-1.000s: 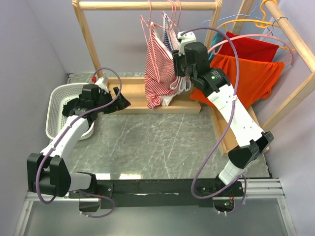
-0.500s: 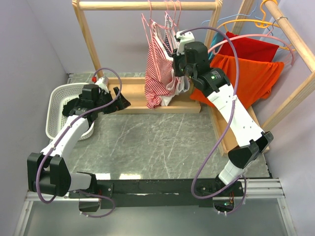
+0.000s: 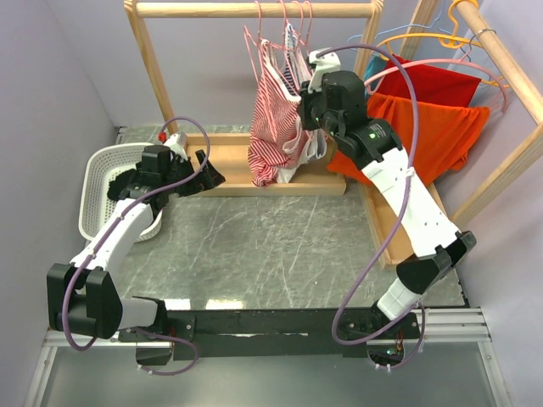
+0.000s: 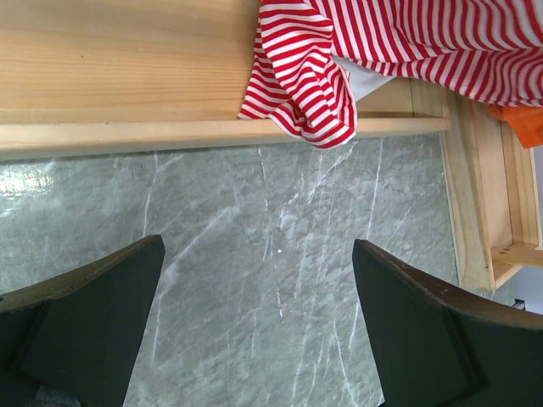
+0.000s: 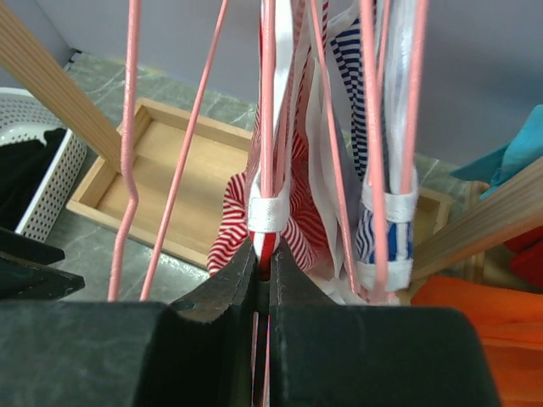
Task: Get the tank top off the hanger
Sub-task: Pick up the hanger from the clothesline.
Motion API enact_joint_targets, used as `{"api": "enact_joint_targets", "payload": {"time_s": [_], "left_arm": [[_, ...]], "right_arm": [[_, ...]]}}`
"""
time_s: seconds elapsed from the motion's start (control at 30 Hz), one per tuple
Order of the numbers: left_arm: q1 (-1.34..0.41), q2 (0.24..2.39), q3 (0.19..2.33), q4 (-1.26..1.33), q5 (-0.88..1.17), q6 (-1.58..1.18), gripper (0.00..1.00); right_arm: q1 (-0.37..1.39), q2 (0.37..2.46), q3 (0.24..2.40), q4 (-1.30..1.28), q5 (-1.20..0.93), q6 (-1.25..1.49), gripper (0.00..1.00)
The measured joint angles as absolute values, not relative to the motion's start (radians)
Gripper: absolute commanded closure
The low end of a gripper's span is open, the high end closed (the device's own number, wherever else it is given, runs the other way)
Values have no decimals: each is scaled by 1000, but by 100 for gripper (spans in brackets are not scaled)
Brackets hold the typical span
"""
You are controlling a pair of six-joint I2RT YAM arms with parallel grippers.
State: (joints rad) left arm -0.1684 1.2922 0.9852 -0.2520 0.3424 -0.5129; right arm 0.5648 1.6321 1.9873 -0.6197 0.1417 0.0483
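A red-and-white striped tank top (image 3: pixel 273 127) hangs from a pink wire hanger (image 3: pixel 252 47) on the wooden rail. Its lower folds (image 4: pixel 310 76) rest on the rack's wooden base. In the right wrist view its white strap (image 5: pixel 268 212) loops over the pink hanger (image 5: pixel 268 102). My right gripper (image 5: pixel 264 254) is shut on the striped cloth just below that strap, high beside the garment (image 3: pixel 304 103). My left gripper (image 4: pixel 257 246) stands wide open and empty, low over the marble table, at the front edge of the rack base's left part.
A white basket (image 3: pixel 95 182) holding dark cloth sits at the left. More pink hangers carry a blue-striped top (image 5: pixel 386 225) right beside the held one. Red and orange garments (image 3: pixel 433 127) hang on a second wooden rack at the right. The wooden base tray (image 3: pixel 225 161) lies under the rail (image 3: pixel 254 10).
My right gripper has closed from half open onto the striped top below its strap and shifted slightly right and up. The garment has swung a little left. The left arm has not moved.
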Motion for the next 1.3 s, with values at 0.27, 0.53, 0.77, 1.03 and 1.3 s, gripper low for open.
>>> {"api": "enact_joint_targets", "payload": {"time_s": [0.27, 0.53, 0.77, 1.03, 1.3], "left_arm": [[-168, 1292, 985, -252, 330, -514, 1], [-168, 1292, 982, -253, 315, -517, 1], [-168, 1291, 982, -259, 315, -517, 1], [-168, 1291, 982, -260, 316, -518, 1], [-168, 1291, 982, -260, 317, -519, 1]], "right_arm": [[600, 1525, 1944, -582, 201, 49, 100], [623, 1480, 1922, -541, 213, 55, 100], [652, 1464, 1885, -533, 248, 57, 100], [687, 1223, 1635, -569, 253, 110, 100], [728, 1005, 1538, -620, 219, 174, 100]]}}
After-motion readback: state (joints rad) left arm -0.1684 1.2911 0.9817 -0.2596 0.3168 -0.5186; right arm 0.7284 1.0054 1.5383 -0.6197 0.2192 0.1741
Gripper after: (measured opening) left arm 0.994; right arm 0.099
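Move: The right fingers already pinch the near end of a pink hanger; its middle lies about 13 cm ahead, 4 cm left and 5 cm higher. From this hand the striped tank top hangs some 8 cm left, 5 cm ahead and 12 cm below; the blue-striped top is about 10 cm ahead and 2 cm left, 2 cm lower. From the waiting left hand, the hanger is roughly 17 cm ahead, 21 cm right and 25 cm up. Right hand, still pinching the hanger, lifts about 5 cm, then pulls back from the clothesline, some 17 cm overall. ##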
